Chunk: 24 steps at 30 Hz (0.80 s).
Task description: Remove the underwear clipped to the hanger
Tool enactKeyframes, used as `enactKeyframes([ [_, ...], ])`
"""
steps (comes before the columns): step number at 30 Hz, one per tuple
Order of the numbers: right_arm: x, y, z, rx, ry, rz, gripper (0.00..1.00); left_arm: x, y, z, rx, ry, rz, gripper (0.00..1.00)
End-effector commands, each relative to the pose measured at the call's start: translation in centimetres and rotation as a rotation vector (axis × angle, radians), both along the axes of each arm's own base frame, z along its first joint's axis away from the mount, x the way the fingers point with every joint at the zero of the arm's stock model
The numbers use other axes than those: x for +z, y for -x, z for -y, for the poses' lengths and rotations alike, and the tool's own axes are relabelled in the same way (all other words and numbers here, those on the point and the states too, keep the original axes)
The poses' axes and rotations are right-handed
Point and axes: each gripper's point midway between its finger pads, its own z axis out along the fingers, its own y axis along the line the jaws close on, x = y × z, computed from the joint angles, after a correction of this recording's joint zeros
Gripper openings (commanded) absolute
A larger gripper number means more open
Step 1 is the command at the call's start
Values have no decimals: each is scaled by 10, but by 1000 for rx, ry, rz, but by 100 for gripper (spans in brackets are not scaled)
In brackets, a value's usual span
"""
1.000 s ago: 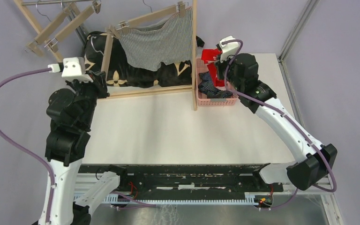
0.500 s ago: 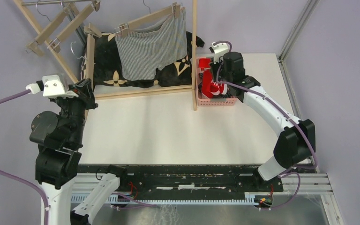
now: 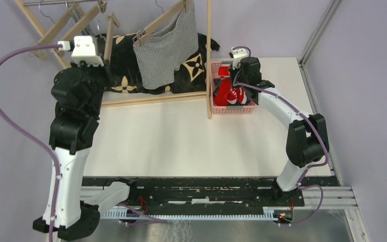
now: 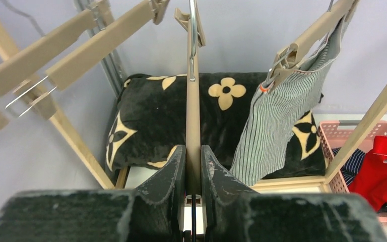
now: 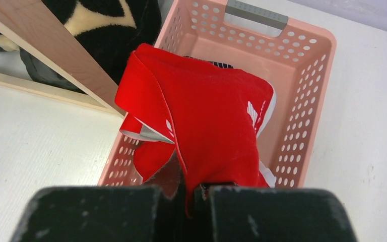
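A grey striped underwear [image 3: 165, 54] hangs clipped to a tilted wooden hanger [image 3: 162, 20] on the rack; the left wrist view also shows this underwear [image 4: 277, 126]. My left gripper [image 3: 106, 73] is shut on the bar of another, bare wooden hanger [image 4: 193, 111], seen edge-on between the fingers of that gripper [image 4: 193, 166]. My right gripper [image 5: 194, 194] is shut on the red underwear [image 5: 206, 121], which hangs down into the pink basket [image 5: 302, 101]. Seen from above, the red underwear [image 3: 227, 91] covers only part of the basket [image 3: 232, 110]. A navy striped underwear [image 4: 350, 161] lies under the red one.
A black cushion with beige flowers [image 3: 126, 75] lies behind the rack's base bar. A tall wooden post [image 3: 209, 60] stands between the cushion and the basket. More bare hangers [image 3: 65, 27] hang at the back left. A metal rail [image 3: 315, 35] runs along the right wall.
My left arm rose and swung back toward the rack with its hanger. The grey underwear's hanger tilted steeper. My right gripper brought the red underwear down into the basket over the navy one.
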Motion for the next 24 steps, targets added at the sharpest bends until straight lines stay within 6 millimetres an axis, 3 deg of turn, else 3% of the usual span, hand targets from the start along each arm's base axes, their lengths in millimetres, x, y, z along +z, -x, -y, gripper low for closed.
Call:
enactKeyframes([
  [1, 29, -15, -6, 3, -73, 90, 1, 23, -22, 12, -55, -78, 26, 3],
  [16, 1, -32, -8, 6, -125, 41, 1, 38, -73, 15, -32, -108, 123, 3],
  [24, -16, -47, 0, -17, -135, 17, 1, 41, -116, 7, -95, -7, 155, 3],
])
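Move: My left hand already holds one end of an empty hanger; the rod it goes to is roughly 25 cm ahead and 10 cm up. Two empty hangers hang about 15 cm to that hand's left and 18 cm ahead, the striped underwear's hanger some 22 cm to its right and 20 cm ahead. Pinching the red underwear, my right hand has the basket's middle 4 cm ahead, level sideways and 12 cm below, with navy striped underwear in it. I carry the empty hanger about 10 cm forward with my left hand, towards the rod between the hanging hangers, dipping some 2 cm at first and then lifting back up, grip kept. Meanwhile my right hand, after barely moving, sinks about 5 cm further into the basket and 2 cm forward, still pinching the red underwear. ##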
